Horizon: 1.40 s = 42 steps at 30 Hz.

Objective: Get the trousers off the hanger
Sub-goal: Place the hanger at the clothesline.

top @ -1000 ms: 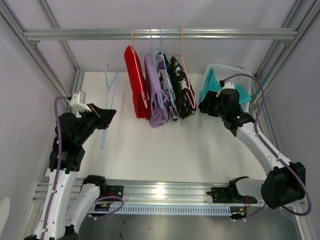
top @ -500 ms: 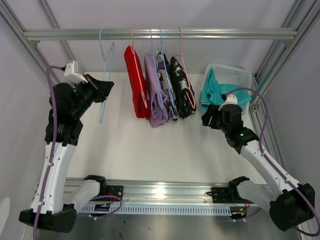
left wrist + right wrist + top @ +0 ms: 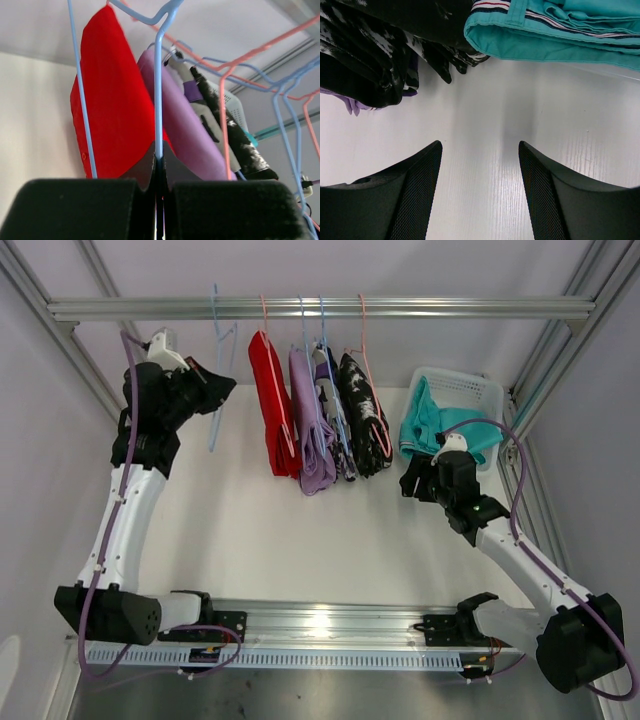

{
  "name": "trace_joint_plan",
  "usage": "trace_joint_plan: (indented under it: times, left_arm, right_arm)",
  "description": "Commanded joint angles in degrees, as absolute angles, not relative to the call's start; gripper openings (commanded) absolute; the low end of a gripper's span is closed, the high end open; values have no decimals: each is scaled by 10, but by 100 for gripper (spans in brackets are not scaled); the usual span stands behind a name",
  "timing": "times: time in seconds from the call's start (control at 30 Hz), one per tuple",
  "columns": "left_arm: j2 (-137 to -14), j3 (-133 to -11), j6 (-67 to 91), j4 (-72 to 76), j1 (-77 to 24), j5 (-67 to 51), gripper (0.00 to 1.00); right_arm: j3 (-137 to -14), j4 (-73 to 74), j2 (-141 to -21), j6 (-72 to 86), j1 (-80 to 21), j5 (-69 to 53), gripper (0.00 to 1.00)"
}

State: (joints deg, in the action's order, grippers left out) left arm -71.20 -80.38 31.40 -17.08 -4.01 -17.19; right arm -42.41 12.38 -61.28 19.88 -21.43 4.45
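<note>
My left gripper (image 3: pixel 222 390) is shut on the wire of an empty blue hanger (image 3: pixel 216 360), held high with its hook at the rail (image 3: pixel 450 307). In the left wrist view the fingertips (image 3: pixel 150 162) pinch the blue hanger (image 3: pixel 159 100). Red trousers (image 3: pixel 272 400), lilac trousers (image 3: pixel 312 435), print trousers (image 3: pixel 333 425) and black-and-white trousers (image 3: pixel 365 415) hang on hangers just to its right. Teal trousers (image 3: pixel 428 418) lie over the rim of the white basket (image 3: pixel 475 390). My right gripper (image 3: pixel 408 483) hovers open above the table, just in front of the teal trousers (image 3: pixel 545 40), holding nothing.
Aluminium frame posts stand at both sides and the rail crosses the back. The black-and-white trousers (image 3: pixel 370 45) hang close to the left of the right gripper (image 3: pixel 480 150). White table (image 3: pixel 485 110) lies under it.
The left arm has lifted the empty blue hanger from low near the table up to the rail. The right gripper has drawn back from the basket and lowered, jaws slightly wider.
</note>
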Motion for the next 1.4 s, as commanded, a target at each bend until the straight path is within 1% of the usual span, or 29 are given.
trace_joint_plan:
  times: [0.0,0.07,0.23,0.33,0.43,0.47,0.5,0.63,0.7,0.8,0.97,1.07,1.23,1.37]
  left_arm:
    - [-694,-793,327,-137,-36,-199,0]
    - [-680,-760,327,-129,-36,-190,0]
    - [-653,-722,324,-130,-36,-177,0]
    - [-644,-710,320,-132,-36,-185,11]
    - [-633,-715,314,-144,-36,-187,18]
    - [-629,-716,311,-147,-36,-185,26]
    - [-625,-724,309,-161,-36,-177,30]
    - [-609,-743,290,-193,-36,-165,40]
    - [-599,-758,291,-220,-38,-150,41]
    - [-573,-761,294,-217,-45,-150,43]
    - [-548,-740,323,-116,-61,-234,49]
    - [-580,-759,331,-91,-75,-279,51]
    - [-664,-822,335,-112,-83,-329,54]
    - [-699,-830,338,-108,-86,-330,55]
  right_arm:
    - [-420,95,-612,192,-214,38,67]
    - [-415,91,-613,193,-214,33,67]
    - [-408,85,-613,196,-214,25,67]
    - [-409,87,-613,195,-214,25,67]
    - [-406,86,-611,195,-214,25,68]
    - [-405,86,-611,195,-214,24,68]
    - [-404,86,-611,195,-214,23,68]
    - [-402,84,-608,196,-214,21,68]
    - [-400,84,-608,197,-214,18,69]
    - [-399,82,-607,198,-214,17,70]
    - [-395,80,-605,196,-214,17,70]
    - [-390,74,-606,197,-214,18,71]
    - [-388,75,-605,195,-213,18,71]
    - [-385,71,-598,195,-214,18,72]
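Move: My left hand still holds the blue hanger by its rod, with the hook just over the clothesline rail. The spot on the rail is about 15 cm above my left hand, roughly 7 cm ahead and 3 cm to its left. From that same hand the red trousers' middle is about 10 cm to the right, 2 cm ahead and 7 cm lower; the purple trousers are some 17 cm right, 2 cm ahead and 9 cm lower. For my right hand, the spot is roughly 41 cm left, 15 cm ahead and 37 cm up. I lower my left hand about 2.5 cm to set the blue hook on the rail, then open the fingers to roughly half, letting go of the rod, and draw back some 8 cm. From there I rise and swing right, then forward again, towards the red trousers' coral hanger, turning clockwise about 15 degrees and tipping the fingertips up. ##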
